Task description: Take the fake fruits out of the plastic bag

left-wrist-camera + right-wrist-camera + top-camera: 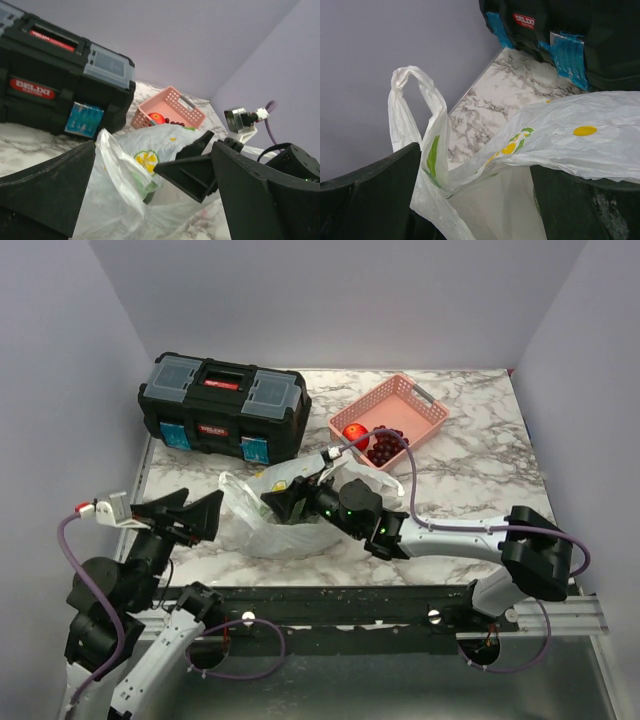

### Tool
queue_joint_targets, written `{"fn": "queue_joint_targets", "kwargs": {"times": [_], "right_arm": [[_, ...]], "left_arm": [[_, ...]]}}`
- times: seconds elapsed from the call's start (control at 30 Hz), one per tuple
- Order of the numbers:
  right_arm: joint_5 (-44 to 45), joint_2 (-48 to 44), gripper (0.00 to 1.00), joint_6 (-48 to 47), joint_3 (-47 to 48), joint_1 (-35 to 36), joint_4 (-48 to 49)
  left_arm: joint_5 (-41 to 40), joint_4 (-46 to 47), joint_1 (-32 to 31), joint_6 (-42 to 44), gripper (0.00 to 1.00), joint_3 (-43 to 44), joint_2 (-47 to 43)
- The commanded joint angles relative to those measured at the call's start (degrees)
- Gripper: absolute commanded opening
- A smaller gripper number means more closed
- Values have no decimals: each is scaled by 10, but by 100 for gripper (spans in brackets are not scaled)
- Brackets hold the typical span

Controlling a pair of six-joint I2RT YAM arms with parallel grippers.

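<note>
The plastic bag (pixel 252 528) lies crumpled at mid-table, white with yellow-green prints, its mouth facing right. My right gripper (pixel 300 496) is pushed into that mouth; in the right wrist view (pixel 475 200) its jaws stand wide apart, with only bag film (pixel 570 130) between and over them. To the bag's left my left gripper (pixel 195 512) is open, with nothing between its fingers (pixel 50 192). A red apple (pixel 353 432) and dark grapes (pixel 386 447) lie in the pink basket (pixel 420 400). No green melon shows clearly.
A black toolbox (pixel 222 405) stands at the back left, just behind the bag. The pink basket (pixel 175 100) sits at the back right. Lilac walls close in the marble table (pixel 480 470) on three sides.
</note>
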Motion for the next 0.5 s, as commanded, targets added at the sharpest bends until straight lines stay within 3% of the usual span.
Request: {"fn": "queue_joint_targets", "kwargs": {"times": [0.0,0.17,0.4,0.47], "right_arm": [[-46,-6,90,6,3,-3,-3],[-65,-68,90,35,-58,-3,-61],[-105,-146,89,21,-97,-3,-164],[-100,-173,91,23,-113,-3,-177]], "left_arm": [[-11,-8,2,117,99,64,103],[99,-30,3,181,99,142,248],[320,-63,-1,239,99,199,441],[329,-63,-16,253,99,200,469]]}}
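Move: The bulk of the plastic bag lies about 16 cm to the left gripper's right, 9 cm ahead and some 23 cm below. Its upright handle is around 13 cm ahead, 2 cm right and 14 cm below; the toolbox stands roughly 34 cm ahead, 3 cm left and 25 cm below. From the right gripper, already at the bag's mouth, the bag's middle is about 1 cm ahead, 4 cm left and 11 cm down. Bring the open left gripper over the bag, forward with a slight rise, then swinging right and dipping, ending about 10 cm right and 8 cm forward; roll its left side up some 30 degrees, tip the fingers down and turn clockwise. Meanwhile draw the right gripper back and right, sinking slightly, jaws wide, one finger still under the rim. ##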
